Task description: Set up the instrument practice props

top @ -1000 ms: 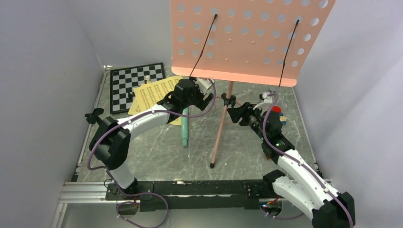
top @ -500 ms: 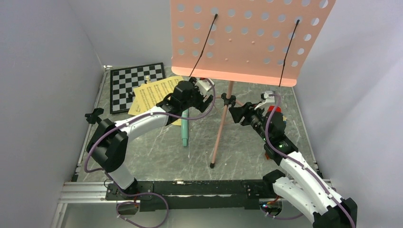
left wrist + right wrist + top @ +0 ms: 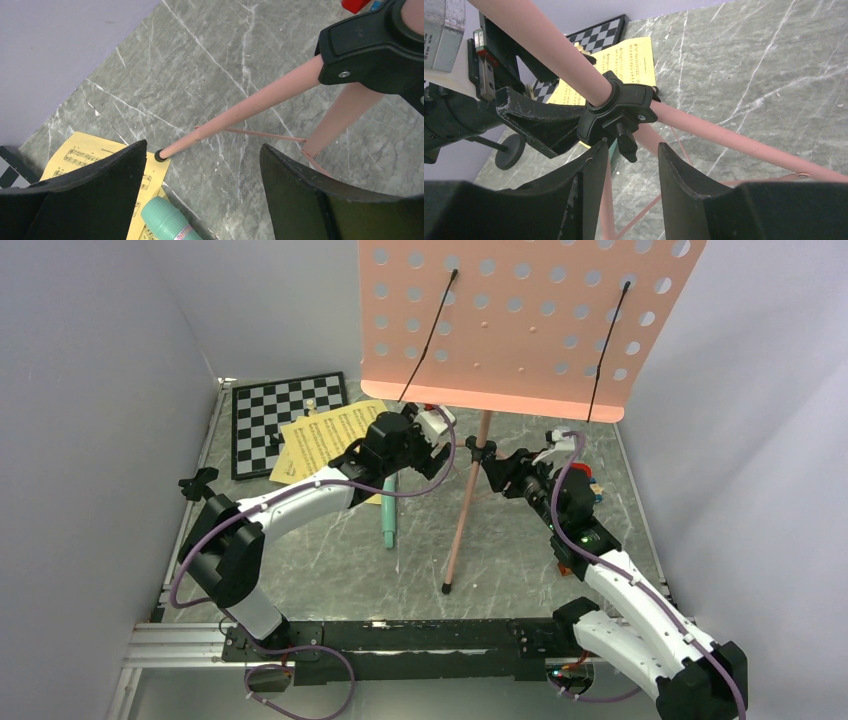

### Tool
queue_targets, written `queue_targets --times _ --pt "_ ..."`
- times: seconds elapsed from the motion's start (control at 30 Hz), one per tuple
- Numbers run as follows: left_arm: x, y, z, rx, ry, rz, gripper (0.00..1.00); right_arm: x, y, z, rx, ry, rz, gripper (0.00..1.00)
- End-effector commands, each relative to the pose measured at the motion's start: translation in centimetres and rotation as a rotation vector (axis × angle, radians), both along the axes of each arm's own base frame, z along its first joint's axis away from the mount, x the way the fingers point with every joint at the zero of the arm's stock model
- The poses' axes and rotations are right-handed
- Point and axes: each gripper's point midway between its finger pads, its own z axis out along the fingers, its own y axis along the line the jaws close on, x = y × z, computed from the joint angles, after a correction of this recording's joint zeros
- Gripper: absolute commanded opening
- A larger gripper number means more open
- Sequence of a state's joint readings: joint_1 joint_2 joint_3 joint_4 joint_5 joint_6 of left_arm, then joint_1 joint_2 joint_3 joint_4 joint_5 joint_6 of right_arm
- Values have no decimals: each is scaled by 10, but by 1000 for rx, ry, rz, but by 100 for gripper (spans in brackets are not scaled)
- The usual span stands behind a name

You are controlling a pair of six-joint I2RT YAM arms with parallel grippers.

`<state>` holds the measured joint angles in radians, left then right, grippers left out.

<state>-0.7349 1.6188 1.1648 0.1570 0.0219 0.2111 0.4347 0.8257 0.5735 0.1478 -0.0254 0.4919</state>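
The pink perforated music stand [image 3: 520,320] rises on its pole [image 3: 468,505], with thin tripod legs [image 3: 240,112]. One leg's black foot [image 3: 160,155] rests at the edge of the yellow sheet-music pages [image 3: 325,435]. The mint-green tube [image 3: 388,510] lies beside them. My left gripper [image 3: 442,445] hovers wide open just left of the pole, nothing between its fingers [image 3: 100,190]. From the right, my right gripper [image 3: 631,147] stands open around the knob [image 3: 626,142] of the pole's black clamp [image 3: 616,107], with gaps on both sides. The small black round-base stand [image 3: 197,483] lies at the table's left edge.
A black-and-white chessboard [image 3: 275,420] lies at the back left, partly under the yellow pages. Small red and blue blocks [image 3: 590,485] sit behind my right arm. Grey walls close in on the left, back and right.
My right gripper has stayed at the clamp knob and its jaws have narrowed. My left gripper has shifted slightly right toward the pole, still open.
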Motion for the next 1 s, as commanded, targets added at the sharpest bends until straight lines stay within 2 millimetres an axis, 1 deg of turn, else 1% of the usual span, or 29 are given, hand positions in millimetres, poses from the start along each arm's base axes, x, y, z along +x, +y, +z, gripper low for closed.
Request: queue_targets --times 0.0,0.07,0.23,0.4,0.5,0.63,0.7,0.77,0.83,0.97 --pt "-7 -3 22 -61 -26 -12 87 8 0 29 38 -78 -22 44" --pt "-8 -3 22 -62 -26 -13 87 9 -2 28 37 -77 -34 40" --pt "-8 0 21 -59 -26 -6 87 11 -4 22 42 -62 -52 18" --pt "-10 0 21 -62 -24 -5 87 12 -4 15 90 -35 -68 0" --pt "-11 2 21 -65 -25 0 87 11 -4 13 168 -4 -90 0" --pt "-14 4 22 -69 -23 0 87 7 -1 15 377 71 -116 0" --pt "-15 5 21 -69 -22 1 87 5 3 17 484 116 -109 0" --pt "-15 6 21 -68 -22 3 87 4 8 21 579 163 -98 0" --pt "-15 7 21 -65 -21 5 87 1 13 29 673 200 -78 0" --pt "-15 7 21 -61 -21 5 87 -4 16 42 859 270 -60 0"
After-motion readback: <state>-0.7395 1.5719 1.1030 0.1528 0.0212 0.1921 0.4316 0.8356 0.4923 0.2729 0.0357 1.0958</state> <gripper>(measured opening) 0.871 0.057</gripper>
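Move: The tripod collar's black knob sits just off the right fingertips, about 2 cm ahead and 1 cm left, level with them. The collar itself is about 3 cm ahead and 2 cm left, and the green tube lies on the table roughly 19 cm left, 2 cm nearer and 23 cm lower. From the open left hand the knob is some 8 cm right, 1 cm back and 2 cm higher. Right fingers close on the collar knob, pinch it, then roll clockwise some 35 degrees, seen from behind the hand. ##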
